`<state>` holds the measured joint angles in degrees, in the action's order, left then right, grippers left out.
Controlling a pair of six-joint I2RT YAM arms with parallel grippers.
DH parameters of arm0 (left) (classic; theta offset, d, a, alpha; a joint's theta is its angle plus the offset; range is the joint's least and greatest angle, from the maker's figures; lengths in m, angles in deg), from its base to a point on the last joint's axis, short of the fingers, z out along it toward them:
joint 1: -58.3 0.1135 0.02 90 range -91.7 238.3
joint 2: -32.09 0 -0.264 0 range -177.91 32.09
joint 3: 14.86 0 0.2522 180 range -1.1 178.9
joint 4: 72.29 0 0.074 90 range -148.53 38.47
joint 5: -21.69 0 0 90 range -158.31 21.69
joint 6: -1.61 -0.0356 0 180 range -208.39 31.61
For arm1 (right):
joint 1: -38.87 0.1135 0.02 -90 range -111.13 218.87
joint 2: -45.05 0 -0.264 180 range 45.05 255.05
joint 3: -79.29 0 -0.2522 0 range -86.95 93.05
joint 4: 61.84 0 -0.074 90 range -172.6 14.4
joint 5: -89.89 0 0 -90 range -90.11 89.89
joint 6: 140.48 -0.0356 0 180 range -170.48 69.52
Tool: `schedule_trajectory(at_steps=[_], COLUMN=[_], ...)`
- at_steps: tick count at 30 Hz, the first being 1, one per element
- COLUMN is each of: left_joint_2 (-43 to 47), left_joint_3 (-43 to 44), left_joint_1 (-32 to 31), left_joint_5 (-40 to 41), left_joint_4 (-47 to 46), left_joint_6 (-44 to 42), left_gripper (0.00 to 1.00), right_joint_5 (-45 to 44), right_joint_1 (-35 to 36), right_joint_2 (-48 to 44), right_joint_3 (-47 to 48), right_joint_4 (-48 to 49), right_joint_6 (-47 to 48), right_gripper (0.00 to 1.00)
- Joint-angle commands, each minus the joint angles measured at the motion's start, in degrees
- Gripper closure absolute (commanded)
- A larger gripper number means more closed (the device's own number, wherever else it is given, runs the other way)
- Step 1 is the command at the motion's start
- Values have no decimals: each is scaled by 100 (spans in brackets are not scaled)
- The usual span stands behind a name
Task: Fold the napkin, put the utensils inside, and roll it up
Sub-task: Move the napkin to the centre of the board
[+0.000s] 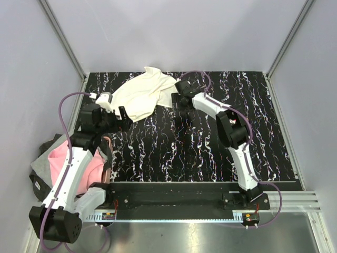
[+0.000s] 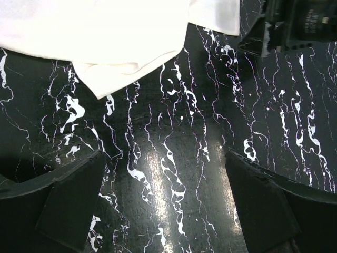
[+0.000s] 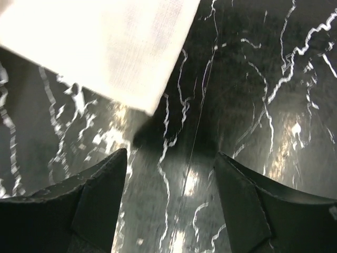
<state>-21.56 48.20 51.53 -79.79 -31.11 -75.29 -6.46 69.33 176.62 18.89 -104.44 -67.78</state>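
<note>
The cream napkin [image 1: 141, 95] lies crumpled at the back left of the black marbled table [image 1: 210, 153]. My left gripper [image 1: 125, 118] is open just in front of its near left edge, with only bare table between the fingers. In the left wrist view the napkin [image 2: 105, 37] fills the top, above the open left gripper [image 2: 163, 158]. My right gripper [image 1: 174, 99] hovers at the cloth's right edge, open and holding nothing. In the right wrist view a napkin corner [image 3: 105, 47] lies just beyond the right gripper [image 3: 171, 153]. The utensils are out of view.
A pink and grey cloth [image 1: 68, 158] is bunched off the table's left side, beside the left arm. Grey walls with metal posts close in the back and sides. The right gripper [image 2: 289, 26] shows at the top right of the left wrist view.
</note>
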Motion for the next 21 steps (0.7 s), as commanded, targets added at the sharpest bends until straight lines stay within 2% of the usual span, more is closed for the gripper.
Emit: schedule_trajectory(at_steps=[1,15,20,21], left_joint_2=[-23,-172,-181,-172], left_joint_3=[-8,10,18,18], left_joint_1=[17,26,26,26], left_joint_5=[-205,-416,-451,-451], left_joint_4=[-158,-140,-140,-140], left_joint_6=[-18,17,26,17], left_gripper=[1,1,1,1], right_joint_5=[-437,-244,-156,-121], right_joint_1=[39,92,110,110], right_joint_2=[272,1468,1653,1661], right_joint_3=[735,2334,2564,2556], right_joint_4=[-306,-1097,-1387,-1396], right_joint_6=[183,570,570,570], right_gripper=[26,39,53,65])
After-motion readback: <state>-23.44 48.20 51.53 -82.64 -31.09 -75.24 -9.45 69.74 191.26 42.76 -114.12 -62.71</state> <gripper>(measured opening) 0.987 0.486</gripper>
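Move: The napkin's near-right corner lies about 4 cm ahead of my right hand, 2 cm to its left and some 2 cm below. The middle of the napkin's wide part is roughly 10 cm ahead and 17 cm left of that hand, and its near-left corner about 2 cm back and 18 cm left. From my left hand, the near-right corner is some 12 cm ahead, 17 cm to the right and 19 cm down. I slide my right hand forward about 4.5 cm and a little left, low over the board, sinking only about 1 cm, so that its open fingers come around the napkin's near-right corner. Meanwhile I narrow them from about three-quarters to half open, without shutting on the cloth, and tip the hand slightly. ##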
